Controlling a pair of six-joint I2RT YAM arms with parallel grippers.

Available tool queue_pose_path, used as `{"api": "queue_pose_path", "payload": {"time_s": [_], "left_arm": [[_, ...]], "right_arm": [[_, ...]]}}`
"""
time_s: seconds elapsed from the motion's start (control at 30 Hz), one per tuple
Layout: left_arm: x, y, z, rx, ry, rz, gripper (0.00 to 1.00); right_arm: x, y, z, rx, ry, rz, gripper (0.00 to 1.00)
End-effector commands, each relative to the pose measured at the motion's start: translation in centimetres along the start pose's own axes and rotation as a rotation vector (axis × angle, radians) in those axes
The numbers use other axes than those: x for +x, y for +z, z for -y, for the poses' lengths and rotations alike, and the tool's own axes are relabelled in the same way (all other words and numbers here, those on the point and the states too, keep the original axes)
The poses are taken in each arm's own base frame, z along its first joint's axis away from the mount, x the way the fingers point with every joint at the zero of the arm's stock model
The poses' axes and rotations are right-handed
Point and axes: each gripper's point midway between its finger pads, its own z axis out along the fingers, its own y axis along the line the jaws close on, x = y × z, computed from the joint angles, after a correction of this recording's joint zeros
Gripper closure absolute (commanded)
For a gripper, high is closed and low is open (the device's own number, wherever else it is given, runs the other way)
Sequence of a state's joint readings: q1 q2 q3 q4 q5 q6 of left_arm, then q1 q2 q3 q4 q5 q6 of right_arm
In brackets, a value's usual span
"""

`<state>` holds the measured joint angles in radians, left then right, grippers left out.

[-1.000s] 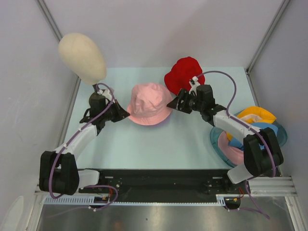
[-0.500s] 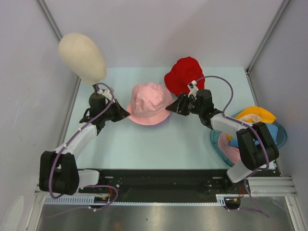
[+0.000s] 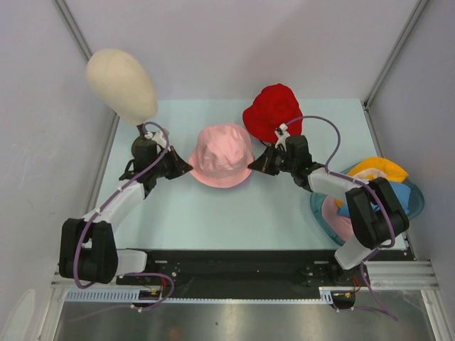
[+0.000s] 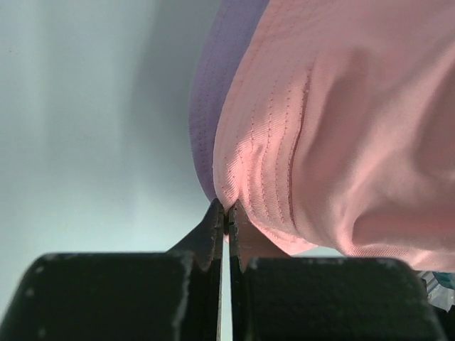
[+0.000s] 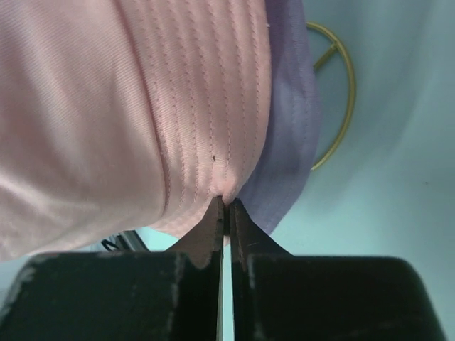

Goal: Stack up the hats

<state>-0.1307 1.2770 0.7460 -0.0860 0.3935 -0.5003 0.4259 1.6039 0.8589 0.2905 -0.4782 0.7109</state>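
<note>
A pink hat (image 3: 222,154) lies mid-table, crown up. The underside of its brim shows lilac in the left wrist view (image 4: 206,121) and the right wrist view (image 5: 288,142). My left gripper (image 3: 186,169) is shut on the pink hat's left brim edge, its tips (image 4: 226,213) pinching the stitched fabric (image 4: 341,142). My right gripper (image 3: 254,167) is shut on the right brim edge, its tips (image 5: 226,206) nipping the pink cloth (image 5: 128,106). A red hat (image 3: 271,110) lies behind the right gripper.
A beige mannequin head (image 3: 121,85) stands at the back left, just behind the left wrist. A teal tray (image 3: 419,199) at the right edge holds orange (image 3: 380,169), blue (image 3: 398,190) and pink (image 3: 341,222) hats. A thin brass-coloured ring (image 5: 334,106) lies on the table beyond the brim's lilac underside.
My right gripper has moved down to the pink hat's right brim and closed on it. The left gripper stays shut on the left brim.
</note>
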Motion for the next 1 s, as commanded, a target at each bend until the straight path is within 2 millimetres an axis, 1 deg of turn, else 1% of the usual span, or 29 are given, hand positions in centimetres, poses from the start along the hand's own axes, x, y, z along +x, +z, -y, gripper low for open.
{"api": "queue_pose_path", "payload": {"time_s": [0.0,0.07,0.13,0.2,0.27,0.37,0.43,0.47,0.5,0.53,0.57,0.6,0.67,0.7,0.73,0.77,0.8,0.87,0.9,0.93,0.97], "left_arm": [[0.9,0.9,-1.3,-0.024,-0.028,-0.022,1.00],[1.5,1.4,-1.8,-0.037,-0.038,-0.042,1.00],[2.0,1.6,-2.6,-0.065,-0.048,-0.059,1.00],[2.2,2.0,-3.3,-0.096,-0.056,-0.068,1.00],[1.9,2.1,-3.3,-0.097,-0.056,-0.062,1.00],[1.3,2.5,-3.3,-0.105,-0.064,-0.051,1.00],[1.2,2.9,-4.3,-0.156,-0.073,-0.057,1.00],[0.4,3.0,-4.1,-0.159,-0.064,-0.047,1.00],[0.4,3.3,-4.3,-0.165,-0.066,-0.056,1.00],[-0.4,3.4,-3.9,-0.159,-0.061,-0.044,1.00],[-0.8,3.5,-3.7,-0.154,-0.056,-0.036,1.00],[-1.2,3.6,-3.6,-0.152,-0.055,-0.029,1.00],[-2.3,3.9,-3.2,-0.152,-0.044,-0.020,1.00],[-2.4,3.8,-3.2,-0.159,-0.044,-0.030,0.99],[-3.2,3.9,-2.9,-0.159,-0.038,-0.022,0.97],[-3.5,3.8,-2.8,-0.160,-0.036,-0.020,0.91],[-3.6,3.7,-2.6,-0.163,-0.038,-0.021,0.73],[-4.4,2.9,-2.1,-0.158,-0.033,0.008,0.52],[-4.4,2.5,-1.9,-0.163,-0.032,0.012,0.35],[-4.5,2.1,-1.9,-0.168,-0.029,0.018,0.28],[-5.0,1.3,-1.4,-0.166,-0.017,0.043,0.23]], "right_arm": [[1.9,0.7,3.3,0.168,-0.035,-0.063,1.00],[2.4,0.8,4.4,0.231,-0.036,-0.079,1.00],[2.3,0.7,5.0,0.278,-0.059,-0.079,1.00],[2.3,0.7,5.2,0.292,-0.067,-0.076,1.00],[2.1,0.7,5.2,0.293,-0.062,-0.069,1.00],[1.5,0.6,4.4,0.277,-0.065,-0.051,1.00],[1.0,0.3,3.6,0.245,-0.061,-0.046,1.00],[0.6,0.1,3.3,0.234,-0.058,-0.039,1.00],[-0.1,-0.6,2.9,0.221,-0.054,-0.023,0.91],[-0.4,-1.0,2.8,0.220,-0.052,-0.014,0.84],[-0.8,-1.5,2.7,0.222,-0.054,-0.003,0.67],[-1.2,-2.3,3.2,0.242,-0.050,0.005,0.60],[-2.6,-3.7,2.3,0.241,-0.082,0.041,0.48],[-3.1,-4.4,2.5,0.260,-0.083,0.049,0.45],[-4.0,-5.2,1.7,0.253,-0.117,0.071,0.44],[-4.9,-5.5,1.0,0.248,-0.138,0.090,0.41],[-5.3,-6.0,0.7,0.259,-0.147,0.093,0.41],[-7.2,-7.1,-1.1,0.245,-0.185,0.140,0.39],[-7.6,-7.6,-1.3,0.255,-0.183,0.149,0.39],[-8.3,-8.2,-1.4,0.257,-0.177,0.166,0.38],[-9.2,-9.1,-2.0,0.255,-0.172,0.196,0.37]]}}
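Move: My left hand pinches the pink hat's left brim: the purple hat beneath it has its middle about 12 cm to my right and 5 cm ahead, roughly at hand height, with the pink hat's middle some 3 cm higher over the same spot. My right hand holds the opposite brim, with both middles about 10 cm to its left and 5 cm ahead. The red hat is 20 cm ahead and 9 cm right of it. Still pinching both sides of the pink brim, I lower it over the purple hat, my left hand by about 3 cm and my right by 2. My left then carries on about 4 cm forward along the brim before opening beside it. My right opens and backs off some 7 cm to the right, then also climbs, its fingers tipping about 15 degrees steeper. ##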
